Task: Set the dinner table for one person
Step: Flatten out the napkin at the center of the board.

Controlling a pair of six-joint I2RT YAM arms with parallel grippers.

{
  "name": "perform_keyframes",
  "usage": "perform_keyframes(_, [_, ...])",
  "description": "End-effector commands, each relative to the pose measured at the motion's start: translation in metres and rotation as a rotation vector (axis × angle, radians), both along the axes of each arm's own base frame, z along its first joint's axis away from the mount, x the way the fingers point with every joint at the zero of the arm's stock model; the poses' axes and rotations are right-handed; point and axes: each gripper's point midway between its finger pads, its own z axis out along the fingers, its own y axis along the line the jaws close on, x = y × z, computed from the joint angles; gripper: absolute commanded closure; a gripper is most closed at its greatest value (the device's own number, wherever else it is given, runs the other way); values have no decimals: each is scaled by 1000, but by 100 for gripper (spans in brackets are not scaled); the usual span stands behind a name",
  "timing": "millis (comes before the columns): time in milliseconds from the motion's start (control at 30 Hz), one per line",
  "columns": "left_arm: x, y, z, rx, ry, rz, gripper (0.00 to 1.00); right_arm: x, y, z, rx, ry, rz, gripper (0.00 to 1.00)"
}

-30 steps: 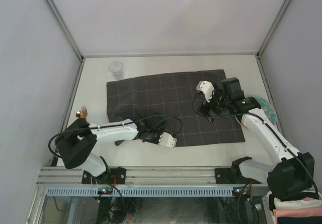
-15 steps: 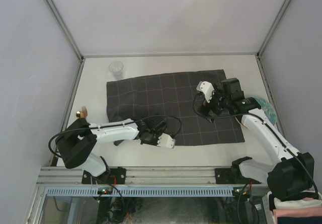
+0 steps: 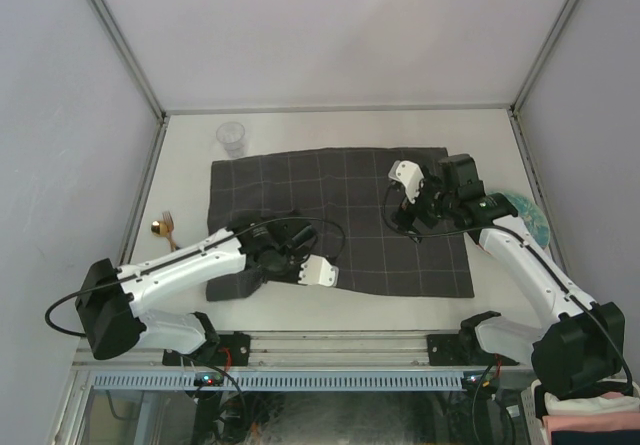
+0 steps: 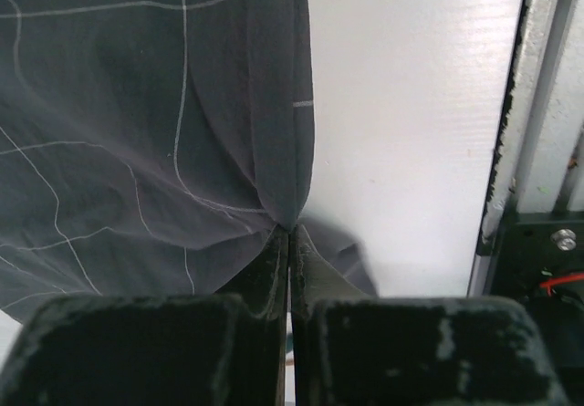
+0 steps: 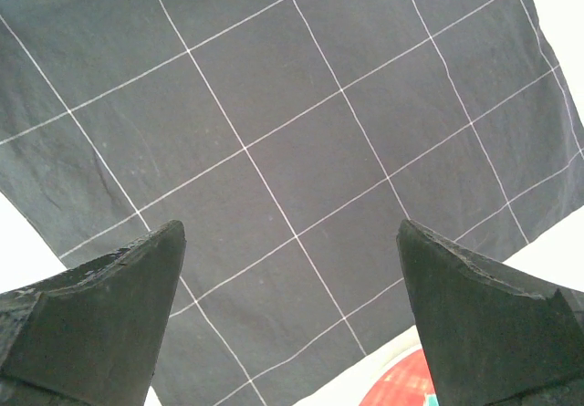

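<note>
A dark grey checked cloth (image 3: 345,215) lies across the off-white dinner table (image 3: 330,125). My left gripper (image 3: 297,271) sits at the cloth's near edge. In the left wrist view it (image 4: 290,233) is shut on a pinched fold of that edge, and the cloth (image 4: 137,123) puckers up from the fingertips. My right gripper (image 3: 415,220) hovers over the right part of the cloth. In the right wrist view it (image 5: 292,233) is open, with only flat cloth (image 5: 274,105) between its wide-apart fingers.
A clear glass (image 3: 231,137) stands beyond the cloth's far left corner. A gold fork and spoon (image 3: 163,227) lie near the left rail. A patterned plate (image 3: 530,215) sits at the right edge, partly under the right arm, and its red rim (image 5: 401,383) shows by the cloth.
The left gripper closed on the cloth's near edge. The left arm swung back leftward, and the cloth's right edge shifted left while its near left corner spread out. The right arm barely moved.
</note>
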Motion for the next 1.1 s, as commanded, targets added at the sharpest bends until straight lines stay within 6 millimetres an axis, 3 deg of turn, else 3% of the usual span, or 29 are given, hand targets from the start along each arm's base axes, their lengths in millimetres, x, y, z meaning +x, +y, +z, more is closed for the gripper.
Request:
perform_keyframes(0, [-16, 4, 19, 2, 69, 9, 100, 4, 9, 7, 20, -42, 29, 0])
perform_keyframes(200, [-26, 6, 8, 12, 126, 18, 97, 3, 10, 4, 11, -34, 36, 0])
perform_keyframes(400, [-34, 12, -23, 27, 159, 25, 73, -1, 12, 0, 11, -9, 52, 0])
perform_keyframes(533, [-31, 22, -33, 50, 115, 21, 68, -7, 18, -3, 25, 13, 82, 0])
perform_keyframes(767, [-7, 45, -35, 66, -29, 109, 67, 3, 32, -22, -12, 104, 127, 0])
perform_keyframes(933, [17, 68, -28, 10, -151, 272, 67, 27, 44, -44, -63, 264, 152, 0])
perform_keyframes(1067, [27, 92, -15, -27, -217, 388, 67, 44, 58, -50, -108, 335, 236, 0])
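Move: The left hand holds the napkin's near edge about 9 cm above the board; the napkin's middle lies some 11 cm ahead and 12 cm right, its bunched near-left corner 14 cm left and 4 cm back. Spoon and fork lie 31 cm left, 9 cm ahead. From the open right hand the napkin's middle is about 15 cm left, 1 cm ahead and 15 cm below, the plate 27 cm right, 1 cm ahead. Left hand releases the napkin's edge, dips, swings 8 cm left; open right hand sinks 6 cm forward-left. ##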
